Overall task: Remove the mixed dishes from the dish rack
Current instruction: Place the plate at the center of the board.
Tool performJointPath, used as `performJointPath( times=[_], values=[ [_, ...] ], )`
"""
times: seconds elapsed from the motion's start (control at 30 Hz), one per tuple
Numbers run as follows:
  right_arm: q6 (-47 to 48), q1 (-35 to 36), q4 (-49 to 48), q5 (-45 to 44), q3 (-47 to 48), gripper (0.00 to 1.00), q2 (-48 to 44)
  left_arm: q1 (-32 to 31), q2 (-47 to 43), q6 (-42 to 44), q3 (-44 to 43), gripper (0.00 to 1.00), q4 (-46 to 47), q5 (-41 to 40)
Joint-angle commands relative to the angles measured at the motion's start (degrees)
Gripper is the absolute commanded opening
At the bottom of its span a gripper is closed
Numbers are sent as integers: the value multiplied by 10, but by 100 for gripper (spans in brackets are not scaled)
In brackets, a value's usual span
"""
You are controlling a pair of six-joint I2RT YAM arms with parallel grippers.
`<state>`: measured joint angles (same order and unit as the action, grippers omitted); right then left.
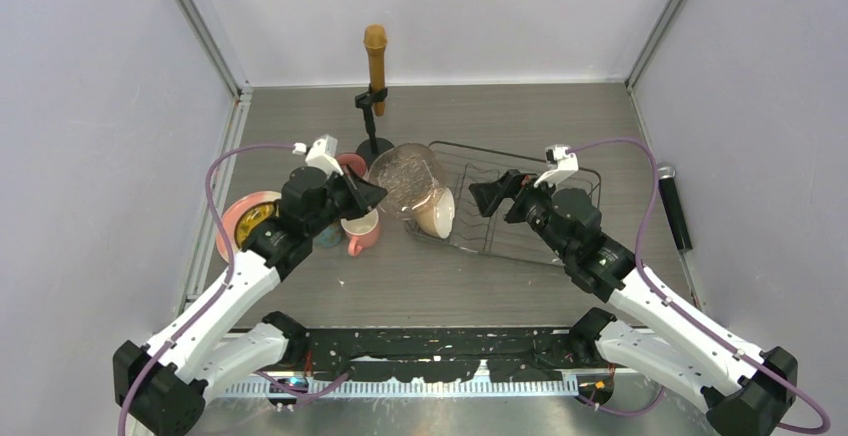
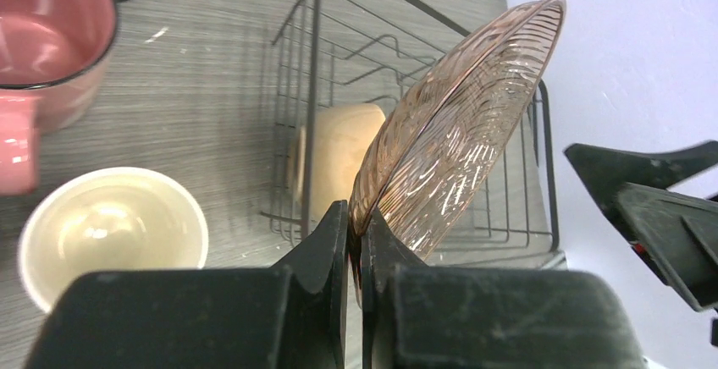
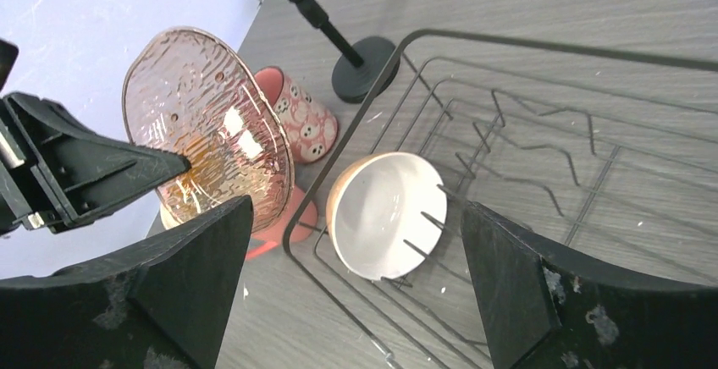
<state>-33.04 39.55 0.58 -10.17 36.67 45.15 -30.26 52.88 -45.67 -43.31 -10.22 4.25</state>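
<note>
My left gripper (image 2: 357, 225) is shut on the rim of a ribbed pinkish glass plate (image 2: 461, 123), which it holds tilted in the air at the left end of the dish rack (image 2: 315, 90). In the top view this plate (image 1: 405, 178) hangs between the left gripper (image 1: 378, 193) and the rack (image 1: 480, 171). My right gripper (image 3: 356, 217) stands wide open over the rack's left end, holding nothing. A cream bowl (image 3: 385, 212) leans on its side among the rack's prongs (image 1: 437, 213).
Left of the rack stand a patterned pink mug (image 3: 301, 115), a pink mug (image 1: 362, 231) and a small teal cup (image 2: 114, 229). A large pink plate (image 1: 235, 221) lies at the far left. A microphone stand (image 1: 375, 56) stands behind; another microphone (image 1: 672, 201) lies at the right.
</note>
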Motion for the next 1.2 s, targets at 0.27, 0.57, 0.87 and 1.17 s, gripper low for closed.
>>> performJointPath(
  times=[0.27, 0.57, 0.87, 1.17],
  values=[
    [70, 2, -33, -61, -2, 99, -14, 65, -91, -3, -38, 0, -123, -199],
    [104, 1, 27, -129, -10, 99, -71, 246, -127, -52, -22, 0, -198, -172],
    [129, 2, 45, -149, -21, 99, -106, 348, -135, -104, -6, 0, -245, -166],
    [136, 2, 61, -158, -16, 99, -89, 374, -219, -195, 10, 0, -333, -307]
  ],
)
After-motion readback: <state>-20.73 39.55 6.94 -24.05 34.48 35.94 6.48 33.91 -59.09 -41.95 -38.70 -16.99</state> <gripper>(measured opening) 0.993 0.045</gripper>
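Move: Some 31 cm to the left hand's left, about 3 cm farther out and 21 cm below, lies the yellow plate, stacked on the pink one; the clear glass plate is already in this hand's fingers. On the way there stand the white-inside mug, about 7 cm left and 1 cm ahead, and the blue mug, about 16 cm left and 1 cm ahead, both some 17 cm below. The yellow plate is roughly 51 cm left of the right hand, 6 cm ahead and 22 cm down. Swinging left about 25 cm over the mugs, the left hand carries the glass plate towards the stacked plates, its fingers still shut on the rim. It turns some 60 degrees counter-clockwise, rises slightly, then sinks about 4 cm from its highest point and draws back a little at the end. The open, empty right hand shifts about 6 cm right above the rack, turning slightly clockwise. ##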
